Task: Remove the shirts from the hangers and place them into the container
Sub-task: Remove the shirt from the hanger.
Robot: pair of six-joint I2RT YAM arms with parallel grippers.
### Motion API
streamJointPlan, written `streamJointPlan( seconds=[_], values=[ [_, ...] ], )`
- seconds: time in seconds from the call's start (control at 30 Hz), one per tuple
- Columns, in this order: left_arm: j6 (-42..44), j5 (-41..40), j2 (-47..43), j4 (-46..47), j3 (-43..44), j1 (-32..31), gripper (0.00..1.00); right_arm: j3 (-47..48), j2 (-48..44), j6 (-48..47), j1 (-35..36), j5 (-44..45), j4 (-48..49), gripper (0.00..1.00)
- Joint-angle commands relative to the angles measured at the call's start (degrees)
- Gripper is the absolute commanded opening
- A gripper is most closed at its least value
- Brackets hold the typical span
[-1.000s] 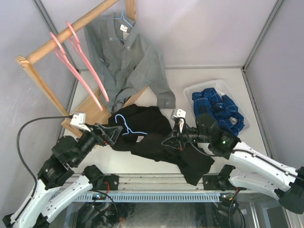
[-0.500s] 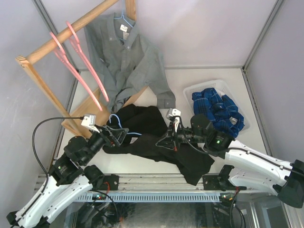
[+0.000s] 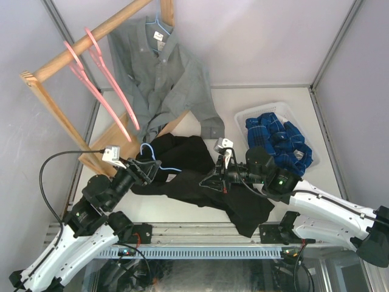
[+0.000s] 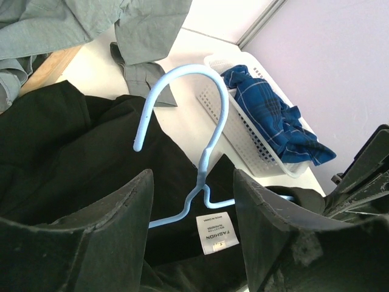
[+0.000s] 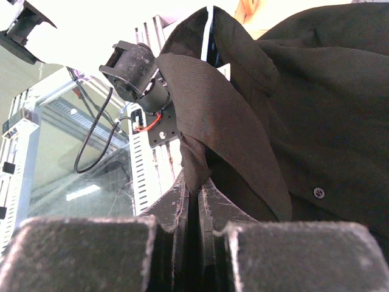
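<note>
A black shirt (image 3: 194, 176) lies crumpled on the table with a light-blue wire hanger (image 3: 152, 155) still in its collar. My left gripper (image 3: 149, 172) is open. In the left wrist view its fingers straddle the hanger's neck (image 4: 203, 164) without touching it, above a white collar label (image 4: 217, 232). My right gripper (image 3: 213, 179) is shut on a fold of the black shirt (image 5: 231, 115). The white basket (image 3: 246, 115) at the right holds a blue plaid shirt (image 3: 279, 143). A grey shirt (image 3: 164, 73) hangs on another light-blue hanger (image 3: 159, 23) from the rack.
A wooden rack (image 3: 73, 52) stands at the back left with two bare pink hangers (image 3: 103, 85) on its rail. The grey shirt's sleeve (image 3: 209, 125) trails onto the table between the black shirt and the basket. Grey walls close in the sides.
My left gripper moved right and down to the blue hanger's neck and its jaws narrowed around it. My right gripper shifted slightly left, still holding the black shirt.
</note>
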Motion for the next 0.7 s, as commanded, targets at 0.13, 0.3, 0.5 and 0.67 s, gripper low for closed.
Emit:
streamJointPlan(
  seconds=[0.13,0.3,0.5,0.67],
  values=[
    [-2.10,-1.96,0.96,5.00,-2.11,0.24,0.56,2.08,-1.37,1.01,1.09,-1.87,5.18,0.00],
    [-4.38,-2.88,1.04,5.97,-2.71,0.25,0.45,2.09,-0.87,-0.17,1.34,-3.36,4.55,0.00],
    [-6.44,-1.39,1.48,6.87,-4.09,0.27,0.25,3.28,-1.12,-2.51,1.30,-1.14,0.75,0.00],
    [-5.73,-2.13,0.99,4.01,-4.30,0.28,0.00,3.28,-1.13,-0.97,1.36,-0.24,2.94,0.06]
  ],
)
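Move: The hanger's neck, below its blue hook, is already almost between the left hand's open fingers: about 1 cm ahead, 1 cm right and 1 cm below. The white collar label lies roughly 5 cm right, 1 cm back and 4 cm below; the black shirt's bunched edge in the right fingers is some 15 cm right, 6 cm back and 2 cm lower. From the right hand, the neck lies about 6 cm ahead, 15 cm left and 2 cm higher. Downward by about 1.5 cm, with a slight creep forward and to the right, the left hand settles over the blue hanger's neck while its half-open fingers close, fastest near the end, and pinch the stem just under the hook; the wrist barely tilts. The right hand stays nearly in place, still shut on the bunched black cloth. ##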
